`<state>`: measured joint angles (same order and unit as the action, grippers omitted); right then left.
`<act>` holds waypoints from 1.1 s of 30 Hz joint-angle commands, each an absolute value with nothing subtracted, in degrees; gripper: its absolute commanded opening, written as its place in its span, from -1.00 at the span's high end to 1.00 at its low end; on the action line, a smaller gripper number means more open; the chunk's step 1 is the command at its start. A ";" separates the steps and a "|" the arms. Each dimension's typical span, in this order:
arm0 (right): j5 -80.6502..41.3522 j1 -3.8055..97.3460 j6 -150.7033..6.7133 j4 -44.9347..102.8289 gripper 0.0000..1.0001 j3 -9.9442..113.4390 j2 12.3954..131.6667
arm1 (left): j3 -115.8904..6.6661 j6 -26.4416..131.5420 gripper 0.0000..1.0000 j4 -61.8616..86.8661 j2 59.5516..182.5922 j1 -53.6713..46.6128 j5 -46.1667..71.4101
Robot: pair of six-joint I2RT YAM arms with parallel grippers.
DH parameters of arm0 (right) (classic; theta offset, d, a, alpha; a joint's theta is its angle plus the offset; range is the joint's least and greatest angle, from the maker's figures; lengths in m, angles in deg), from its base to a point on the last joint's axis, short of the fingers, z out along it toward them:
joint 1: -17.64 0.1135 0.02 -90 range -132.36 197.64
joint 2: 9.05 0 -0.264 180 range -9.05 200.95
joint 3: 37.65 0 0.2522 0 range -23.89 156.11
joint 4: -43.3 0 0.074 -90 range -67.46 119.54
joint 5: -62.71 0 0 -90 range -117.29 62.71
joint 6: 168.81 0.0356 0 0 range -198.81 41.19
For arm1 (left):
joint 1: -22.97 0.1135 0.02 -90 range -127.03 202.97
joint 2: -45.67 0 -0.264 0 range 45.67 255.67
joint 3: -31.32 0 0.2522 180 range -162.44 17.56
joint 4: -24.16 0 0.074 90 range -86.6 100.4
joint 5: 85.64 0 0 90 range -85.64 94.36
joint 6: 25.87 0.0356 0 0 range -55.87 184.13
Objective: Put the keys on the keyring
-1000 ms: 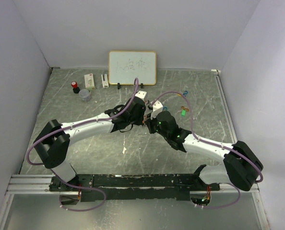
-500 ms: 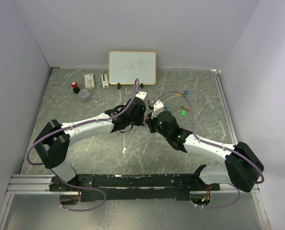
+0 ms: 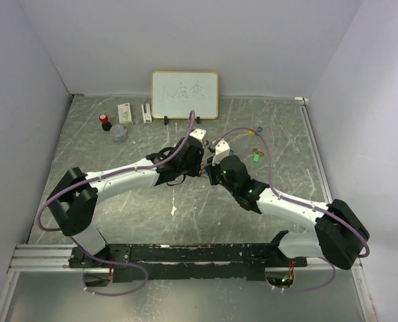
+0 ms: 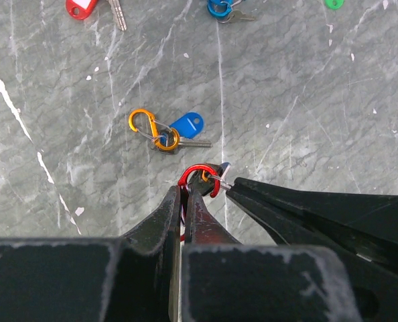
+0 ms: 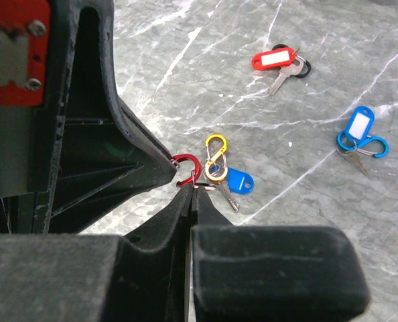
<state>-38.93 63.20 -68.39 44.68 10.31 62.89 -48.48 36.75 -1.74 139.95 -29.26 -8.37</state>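
Note:
My left gripper (image 4: 184,189) is shut on a red carabiner clip (image 4: 199,176), held above the table. My right gripper (image 5: 193,189) is shut on a small metal ring (image 5: 197,181) that touches the red clip (image 5: 187,168). Any tag on that ring is hidden behind the fingers. The two grippers meet tip to tip at mid-table in the top view, left (image 3: 200,169) and right (image 3: 210,169). Below them lies a blue key tag (image 4: 187,124) with a metal key, hooked on an orange clip (image 4: 149,127). That blue tag (image 5: 239,180) and orange clip (image 5: 216,155) also show in the right wrist view.
A red-tagged key (image 5: 274,60) and a blue tag on a blue clip (image 5: 360,131) lie farther back. A green tag (image 3: 256,158) lies to the right. A whiteboard (image 3: 185,94), a white box (image 3: 124,112), a red-capped item (image 3: 105,121) and a small cup (image 3: 118,132) stand at the back.
The right arm's wrist has shifted slightly; both grippers stay together at the same spot, each keeping its hold.

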 commanded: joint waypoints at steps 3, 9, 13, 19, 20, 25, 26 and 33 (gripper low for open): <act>-41.24 63.58 -68.80 45.10 1.00 11.10 60.86 | -47.36 37.76 0.86 -2.05 138.37 -29.73 -7.18; -41.61 63.58 -68.71 45.01 1.00 10.75 60.47 | -46.63 37.85 0.86 -1.51 137.65 -29.70 -6.85; -41.69 63.60 -68.62 45.01 1.00 10.58 60.30 | -46.26 37.76 0.86 -1.01 137.19 -29.73 -6.93; -41.87 63.55 -68.62 44.75 1.00 10.37 59.91 | -46.15 37.67 0.86 -0.85 137.07 -29.68 -6.98; -41.88 63.58 -68.61 44.67 1.00 10.39 59.82 | -46.16 37.67 0.86 -0.81 137.01 -29.68 -7.04; -42.67 63.58 -68.07 44.42 1.00 10.18 60.04 | -45.82 37.38 0.86 -1.29 136.76 -29.68 -8.02; -42.82 63.60 -67.84 44.21 1.00 10.31 60.46 | -45.77 37.22 0.86 -1.69 136.87 -29.70 -8.66; -40.65 63.46 -64.54 41.89 0.32 11.84 65.82 | -42.60 34.82 0.86 -3.36 136.44 -28.00 -12.44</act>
<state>-41.57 63.25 -66.93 44.22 10.33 62.91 -44.92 36.47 -1.94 138.42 -29.17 -10.05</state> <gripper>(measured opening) 0.225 0.088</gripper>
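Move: The right fingers still pinch the black-tagged key by its ring; the red carabiner in the left fingers is about 1 cm ahead and 1 cm left of them, level. From the left hand, that key is level ahead, roughly 2 cm right and 1 cm lower. On the table some 11 cm below, the orange carabiner is about 6 cm ahead of the left hand and 2 cm right; the red-tagged key, 16 ahead and 1 right; the blue carabiner, 14 ahead and 9 right. Keep the left fingers shut on the red carabiner and ease that hand down about 1 cm, while you lift the right hand by about 1 cm with the key's ring pinched. Then open the right fingers about a fifth to let go of the ring, dipping that hand back down as they part, and shift the left hand about 1 cm left, away from the right fingertips. ##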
